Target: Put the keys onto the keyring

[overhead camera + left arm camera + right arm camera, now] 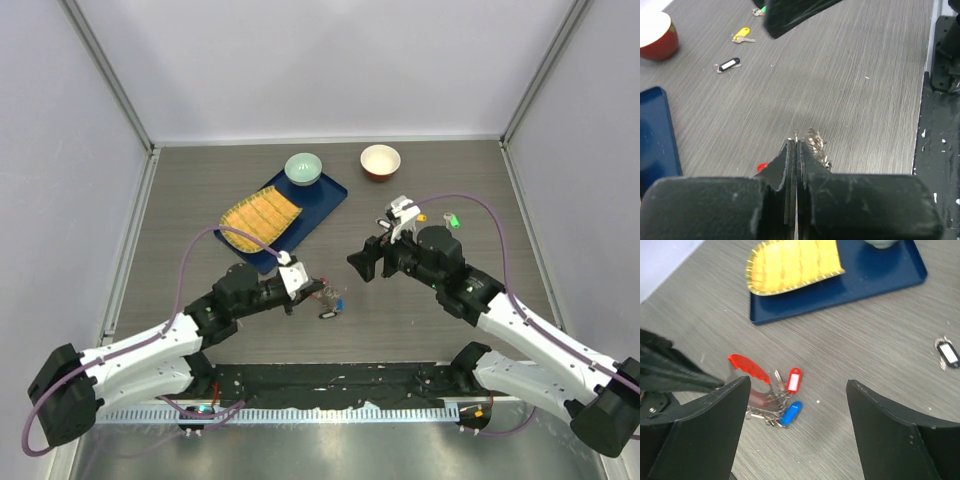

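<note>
The keyring [765, 392] lies low over the table with its red oval loop [746, 367], a red tag [794, 380] and a blue tag [791, 412]. My left gripper [796, 142] is shut on its silver ring [815, 140]; from above, the keyring [328, 302] hangs at the left fingertips. My right gripper [798, 382] stands open just above and to the right of it, nothing between its fingers. Loose keys lie apart on the table: yellow [741, 35], black [729, 65] and green [453, 220]. The black key [947, 354] also shows at the right wrist view's edge.
A blue tray [325, 205] at the back left holds a yellow mat [260, 217] and a green bowl [303, 168]. A red bowl [380, 160] stands at the back centre. The black base rail [330, 385] runs along the near edge.
</note>
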Motion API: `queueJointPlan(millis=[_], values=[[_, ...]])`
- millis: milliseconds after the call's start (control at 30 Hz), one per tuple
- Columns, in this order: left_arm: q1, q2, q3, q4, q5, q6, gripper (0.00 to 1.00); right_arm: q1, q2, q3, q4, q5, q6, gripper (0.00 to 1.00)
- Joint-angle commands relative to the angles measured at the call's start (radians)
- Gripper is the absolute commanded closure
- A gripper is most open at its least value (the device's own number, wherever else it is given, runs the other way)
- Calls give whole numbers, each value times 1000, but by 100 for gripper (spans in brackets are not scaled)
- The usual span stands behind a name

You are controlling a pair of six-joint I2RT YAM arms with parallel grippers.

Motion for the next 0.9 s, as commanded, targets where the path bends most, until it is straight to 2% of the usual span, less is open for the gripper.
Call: queueJointPlan(millis=[0, 233, 400, 867], values=[[-68, 8, 49, -94, -135, 142, 100, -16, 48, 71, -84, 138, 24, 16], [-140, 13, 93, -194, -225, 194, 100, -72, 128, 79, -97, 118, 33, 15], [-177, 33, 148, -258, -276, 234, 100, -121, 157, 70, -84, 41, 19, 16], [-180, 11, 214, -365, -218, 334, 100, -129, 157, 22, -8, 6, -10, 17]])
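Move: The right hand is empty and open; the loose black-tagged key lies about 21 cm ahead, 6 cm to its right and 15 cm below. The yellow-tagged key sits 8 cm farther right and 2 cm farther out than that; the cream-and-red bowl stands 13 cm beyond the black-tagged key. From the left hand, which still holds the keyring, that key is some 24 cm ahead, 17 cm right, 10 cm lower. Right, open, sinks 5.5 cm, forward-right towards the black-tagged key, then hovers; left tilts 20 degrees, keeps gripping the keyring. ##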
